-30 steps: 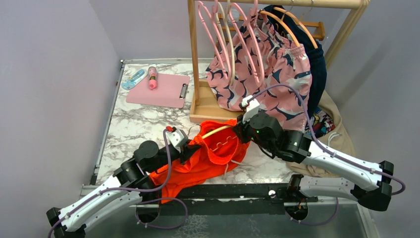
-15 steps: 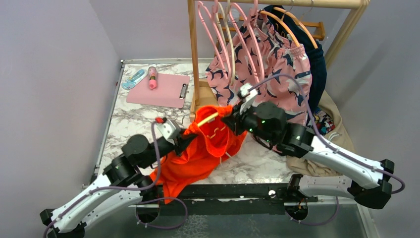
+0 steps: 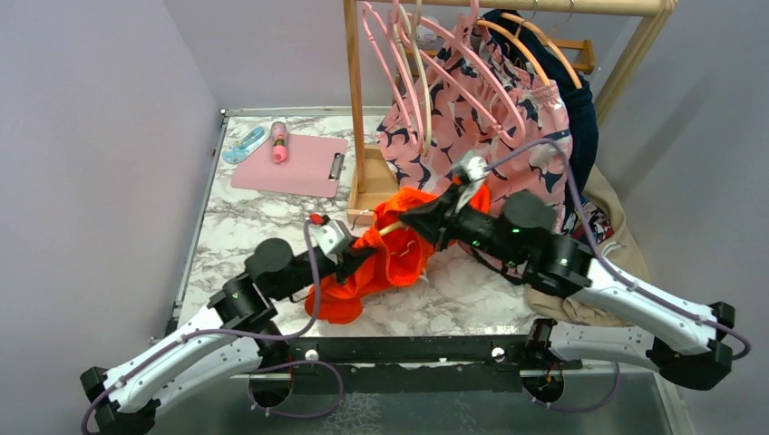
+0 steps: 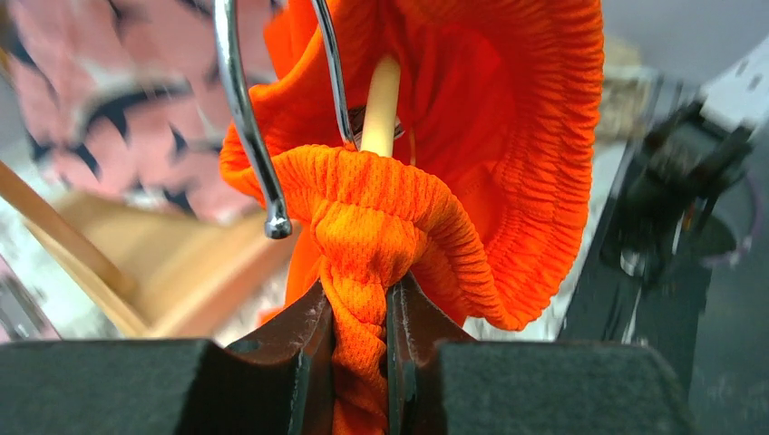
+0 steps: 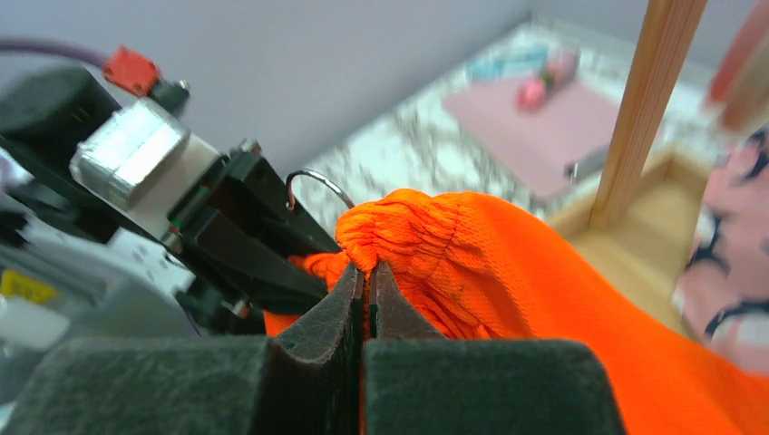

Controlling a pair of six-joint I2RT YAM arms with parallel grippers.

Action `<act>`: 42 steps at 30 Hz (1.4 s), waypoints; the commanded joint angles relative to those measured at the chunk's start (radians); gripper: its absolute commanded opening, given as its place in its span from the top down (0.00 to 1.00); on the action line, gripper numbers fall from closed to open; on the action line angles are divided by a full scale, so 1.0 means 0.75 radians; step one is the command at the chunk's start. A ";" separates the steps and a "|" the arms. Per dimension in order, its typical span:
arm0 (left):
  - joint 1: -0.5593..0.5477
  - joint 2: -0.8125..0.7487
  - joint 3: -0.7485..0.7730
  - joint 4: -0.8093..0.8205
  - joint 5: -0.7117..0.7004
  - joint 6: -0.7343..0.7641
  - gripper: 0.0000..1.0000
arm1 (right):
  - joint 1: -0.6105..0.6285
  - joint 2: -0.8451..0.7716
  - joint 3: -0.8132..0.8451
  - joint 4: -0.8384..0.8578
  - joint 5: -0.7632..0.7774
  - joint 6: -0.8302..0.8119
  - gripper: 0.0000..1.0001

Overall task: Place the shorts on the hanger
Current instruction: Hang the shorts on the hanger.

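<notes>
The orange-red shorts (image 3: 385,258) hang bunched between my two grippers above the marble table. My left gripper (image 3: 361,256) is shut on a fold of the shorts (image 4: 363,272). My right gripper (image 3: 410,217) is shut on the elastic waistband (image 5: 399,231). The pale-yellow hanger (image 4: 381,100) runs inside the waistband; only a short piece of its bar shows, with its metal hook (image 4: 247,118) in front. The hook also shows in the right wrist view (image 5: 317,181). In the top view only a short bit of the hanger (image 3: 388,229) peeks from the fabric.
A wooden rack (image 3: 355,100) stands behind, with pink hangers (image 3: 399,63), shark-pattern pink shorts (image 3: 508,136) and orange hangers (image 3: 535,41). A beige garment (image 3: 617,236) lies at the right. A pink clipboard (image 3: 290,163) with small items is at the back left.
Both grippers have lifted the shorts and moved them back toward the rack. The fabric has bunched up and left most of the table's front.
</notes>
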 commanded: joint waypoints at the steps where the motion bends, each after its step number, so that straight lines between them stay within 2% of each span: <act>1: -0.001 -0.062 -0.134 0.077 0.054 -0.108 1.00 | 0.012 0.032 -0.130 -0.036 -0.086 0.095 0.99; 7: -0.001 -0.110 -0.207 0.100 0.046 -0.116 1.00 | 0.012 0.090 -0.163 0.000 -0.121 0.145 0.99; 14: -0.001 -0.232 -0.221 0.121 0.010 -0.106 1.00 | 0.012 0.123 -0.038 0.005 -0.076 0.106 0.99; 18: -0.001 -0.274 -0.214 0.146 -0.007 -0.122 1.00 | 0.012 0.145 0.016 -0.036 0.076 0.090 0.99; 24: -0.001 -0.290 -0.223 0.099 -0.015 -0.155 1.00 | 0.013 0.266 0.210 -0.335 0.459 -0.041 0.99; 29: -0.001 -0.290 -0.254 0.061 -0.064 -0.162 1.00 | 0.012 0.321 0.293 -0.451 0.606 -0.143 0.99; 31: -0.001 -0.271 -0.260 0.060 -0.085 -0.158 1.00 | 0.013 0.326 0.308 -0.445 0.553 -0.164 0.99; 37: -0.001 -0.199 -0.280 0.119 -0.088 -0.165 1.00 | 0.015 0.310 0.206 -0.301 0.126 -0.184 0.99; 42: -0.001 -0.226 -0.314 0.133 -0.113 -0.170 1.00 | 0.015 0.362 0.181 -0.332 -0.107 -0.180 0.99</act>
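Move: The right hand already pinches one side of the orange shorts' waistband. The hanger's bare yellow bar shows about 3 cm to its left, 1 cm ahead and 4 cm lower, with the metal hook some 3 cm ahead, 9 cm left and 6 cm lower. For the left hand, still gripping bunched waistband, that bar lies about 5 cm right, 2 cm ahead and 4 cm up. The rack base corner is roughly 20 cm ahead of the right hand, 11 cm left and 38 cm down. Both hands keep their pinch on the waistband around the hanger and finish a shake: the right jerks down about 11 cm, rises some 7 while sweeping forward and a little right, then comes back, left and down, its fingertips ending tipped some 20 degrees lower. The left drops about 8 cm, lifts about 5, then sinks again, staying near the same spot over the table. ##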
